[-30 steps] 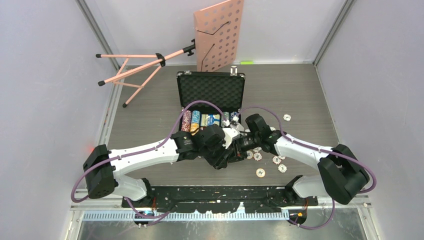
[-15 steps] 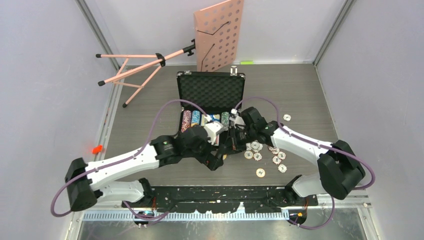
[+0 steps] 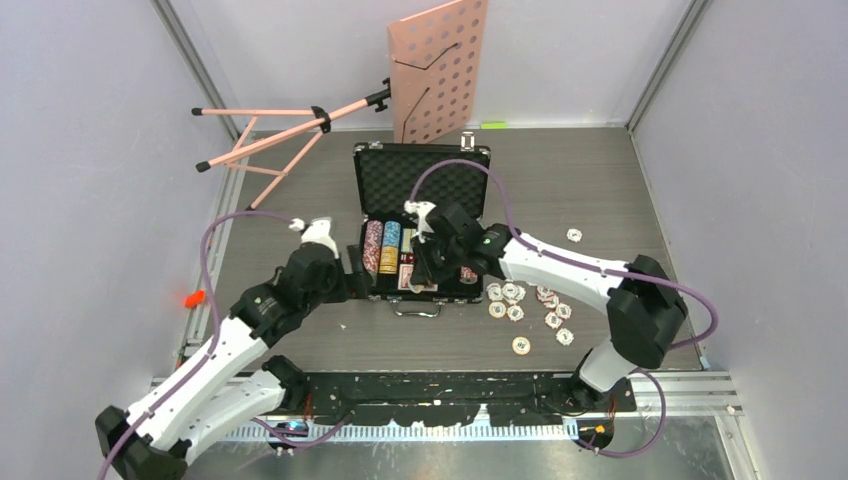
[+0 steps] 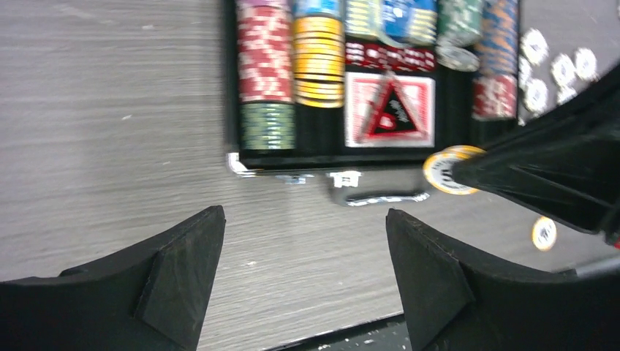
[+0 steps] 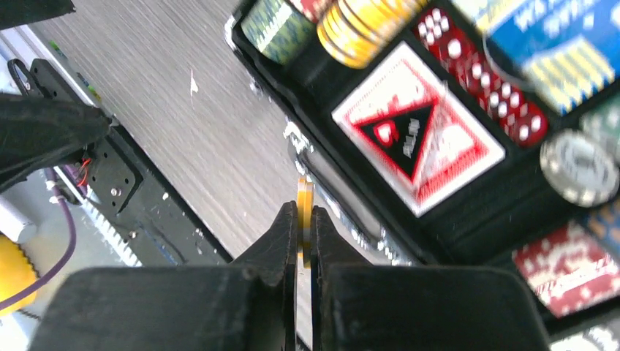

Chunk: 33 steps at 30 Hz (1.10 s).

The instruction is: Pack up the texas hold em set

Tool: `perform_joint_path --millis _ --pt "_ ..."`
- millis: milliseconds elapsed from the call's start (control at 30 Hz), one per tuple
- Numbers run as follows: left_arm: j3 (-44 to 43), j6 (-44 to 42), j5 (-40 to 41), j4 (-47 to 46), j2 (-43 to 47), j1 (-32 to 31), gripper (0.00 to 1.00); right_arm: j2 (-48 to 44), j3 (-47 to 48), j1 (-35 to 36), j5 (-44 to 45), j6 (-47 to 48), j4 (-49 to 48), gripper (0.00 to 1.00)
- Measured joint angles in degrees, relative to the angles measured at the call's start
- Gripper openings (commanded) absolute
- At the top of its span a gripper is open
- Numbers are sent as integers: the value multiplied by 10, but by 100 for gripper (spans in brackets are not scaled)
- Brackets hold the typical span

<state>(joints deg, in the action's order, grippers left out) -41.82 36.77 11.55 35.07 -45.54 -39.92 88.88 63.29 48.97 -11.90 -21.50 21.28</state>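
The black case lies open mid-table, its lid up at the back. Rows of striped chips, a red-and-white card deck and red dice fill its tray. My right gripper hovers over the case's front edge, near the handle. It is shut on an orange chip held on edge, and that orange chip also shows in the left wrist view. My left gripper stands open and empty over bare table left of the case. Several loose white chips lie right of the case.
A pink perforated music stand leans at the back behind the case, its tripod legs spread to the back left. A small red object sits at the table's left edge. One stray chip lies further right.
The left arm has swung back to the left, away from the right gripper, and its jaws have opened. The right gripper has shut on the orange chip and moved up-left over the case.
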Motion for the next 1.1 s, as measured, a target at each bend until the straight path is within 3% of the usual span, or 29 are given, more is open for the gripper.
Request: perform_joint_path --millis 133,200,300,367,400,633,1100 --pt "37 31 33 28 66 50 71 57 69 10 0 68 -1 1" --pt "52 40 44 35 95 59 60 87 98 14 -1 99 -1 1" --pt "69 55 54 41 123 63 32 126 129 25 14 154 -1 1" --pt "73 63 60 43 128 63 7 148 143 40 30 190 3 1" --pt "75 64 61 44 128 63 0 156 149 48 37 205 6 1" --pt "85 66 69 48 128 63 0 207 181 88 75 289 11 1" --pt "113 68 39 16 96 63 0 260 214 95 134 326 0 2"
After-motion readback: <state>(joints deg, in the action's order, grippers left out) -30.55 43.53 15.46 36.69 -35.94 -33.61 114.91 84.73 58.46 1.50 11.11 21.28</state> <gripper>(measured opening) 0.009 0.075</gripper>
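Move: The right hand holds two yellow chips above the case's near side; the yellow chip stack they go to lies about 8 cm ahead, 9 cm left and 9 cm below. From this hand the card deck is some 4 cm ahead and 2 cm left, the dice 9 cm ahead and 1 cm left, the green-blue chips 4 cm ahead and 13 cm left, all about 10 cm below. From the left hand, the yellow stack is roughly 9 cm ahead, 3 cm right and 13 cm below. Keeping its shut fingers on the two yellow chips, the right hand swings left about 8 cm and some 5 cm forward over the card deck, first nearly level and then sinking about 6 cm to the near end of the yellow stack, the wrist turning counter-clockwise while its fingers tip more steeply down. The empty left hand clears out of the way, going left about 6 cm and sinking nearly 5 cm beside the case's near left corner, turning some 15 degrees counter-clockwise as its open fingers shut on nothing. ##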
